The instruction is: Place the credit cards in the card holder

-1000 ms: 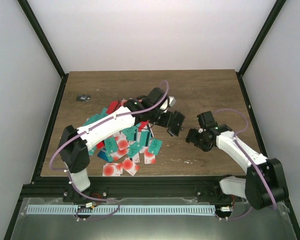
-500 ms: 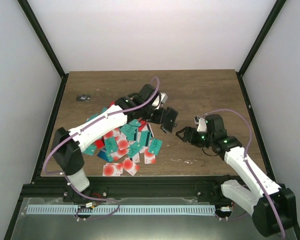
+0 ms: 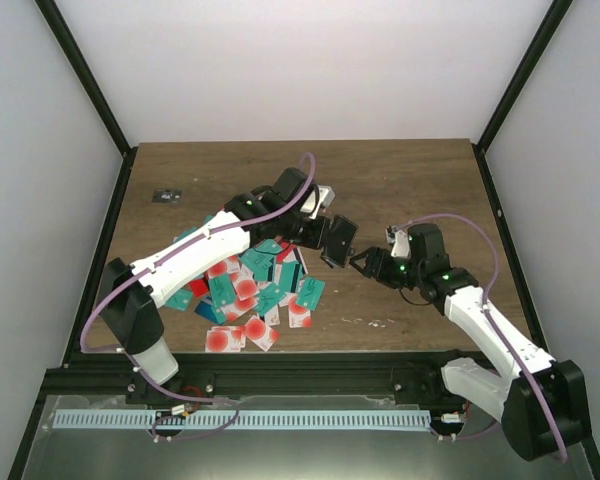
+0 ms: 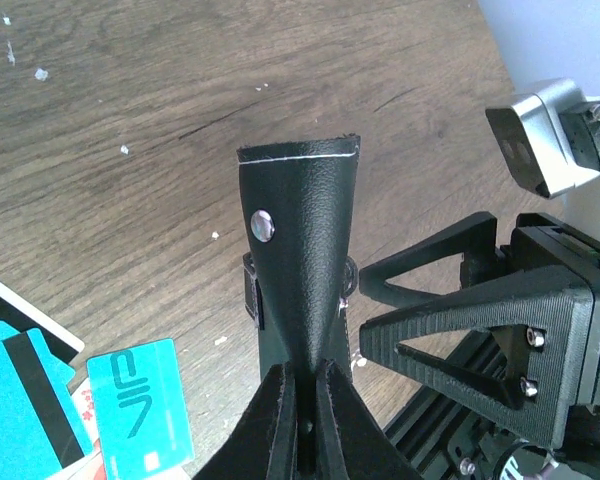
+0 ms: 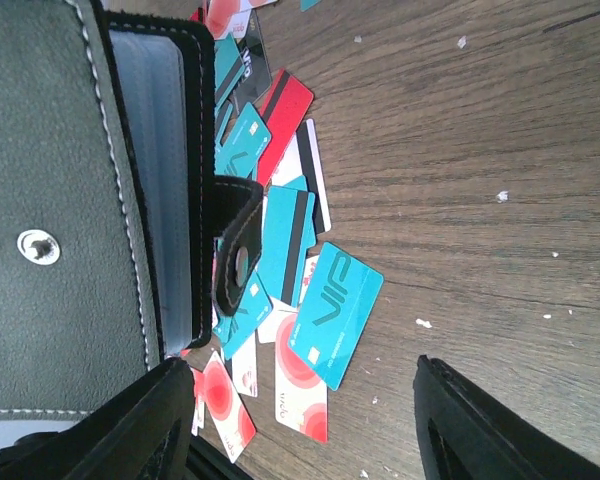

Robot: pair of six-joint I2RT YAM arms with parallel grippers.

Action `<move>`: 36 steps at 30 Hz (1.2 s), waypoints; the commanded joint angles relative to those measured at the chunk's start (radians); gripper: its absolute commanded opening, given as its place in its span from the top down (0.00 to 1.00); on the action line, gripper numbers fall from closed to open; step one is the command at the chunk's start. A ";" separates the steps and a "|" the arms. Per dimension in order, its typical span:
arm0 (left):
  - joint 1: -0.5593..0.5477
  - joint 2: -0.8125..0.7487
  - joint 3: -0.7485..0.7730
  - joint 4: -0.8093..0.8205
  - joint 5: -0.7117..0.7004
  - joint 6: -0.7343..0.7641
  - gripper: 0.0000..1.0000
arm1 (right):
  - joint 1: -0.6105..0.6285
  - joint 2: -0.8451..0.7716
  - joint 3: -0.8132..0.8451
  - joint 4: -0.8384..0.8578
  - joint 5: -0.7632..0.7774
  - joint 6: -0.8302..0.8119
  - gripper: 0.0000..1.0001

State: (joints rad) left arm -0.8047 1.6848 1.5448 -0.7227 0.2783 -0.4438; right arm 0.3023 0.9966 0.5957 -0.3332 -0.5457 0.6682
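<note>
The black card holder [image 3: 340, 241] hangs above the table's middle, with my left gripper [image 3: 322, 234] shut on its upper edge. In the left wrist view the holder [image 4: 302, 230] rises from the shut jaws [image 4: 306, 405]. In the right wrist view the holder [image 5: 75, 200] hangs open, grey and light-blue inside, its snap tab [image 5: 236, 255] dangling. My right gripper [image 3: 361, 262] stands open just right of the holder. In its wrist view [image 5: 310, 430], one finger sits under the holder's edge. The credit cards [image 3: 248, 285] lie heaped below the left arm. A teal VIP card [image 5: 335, 315] lies on the table beyond the right fingers.
A tiny dark object [image 3: 165, 195] lies at the table's far left. Black frame posts and white walls ring the wooden table [image 3: 420, 190]. White specks [image 3: 375, 322] dot the wood near the front edge. Another teal card [image 4: 140, 412] lies below the left wrist.
My right gripper has swung left, across the gap, up to the card holder. The left arm has drawn the holder slightly left, then held still.
</note>
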 commanded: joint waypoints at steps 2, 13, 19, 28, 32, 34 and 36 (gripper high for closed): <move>0.002 -0.034 -0.011 0.016 0.035 0.010 0.96 | -0.008 0.017 0.045 0.040 0.001 0.004 0.40; 0.002 -0.038 -0.022 0.037 0.072 0.012 0.96 | -0.009 0.089 0.081 0.070 0.002 -0.010 0.49; 0.002 -0.039 -0.028 0.047 0.079 0.017 0.96 | -0.009 0.123 0.084 0.098 -0.024 -0.010 0.60; 0.001 -0.019 -0.026 0.067 0.101 0.019 0.96 | -0.009 0.144 0.072 0.102 -0.046 -0.020 0.87; 0.001 -0.020 -0.052 0.091 0.112 0.012 0.96 | -0.008 0.140 0.066 0.074 -0.037 -0.023 0.99; 0.002 -0.022 -0.087 0.119 0.124 -0.002 0.96 | -0.009 0.128 0.052 0.052 -0.025 -0.019 0.99; 0.001 -0.019 -0.127 0.156 0.145 -0.016 0.96 | -0.008 0.109 0.032 0.023 -0.010 -0.011 0.99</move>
State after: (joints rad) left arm -0.8047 1.6802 1.4769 -0.6395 0.3779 -0.4419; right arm 0.3023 1.1370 0.6399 -0.2592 -0.5751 0.6594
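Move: Sticking out from the back edge of the card holder that the left hand holds, the closing strap lies about 3 cm ahead of the right hand, 2 cm to its left and level in height. The holder's middle is roughly 5 cm ahead, 4 cm left and 2 cm above the right hand; the nearest teal card lies on the table some 10 cm left, about level forward, 13 cm below. From the left hand the strap is about 6 cm right, 5 cm below, neither ahead nor back. Reaching forward and a little left by about 2.5 cm at nearly constant height, the right hand brings its open fingers to the strap at the card holder's back edge, then closes them fully and pinches the strap end. The left hand keeps its grip on the holder and eases it some 1.5 cm back and right to meet them, dipping about 1 cm at the very end. ##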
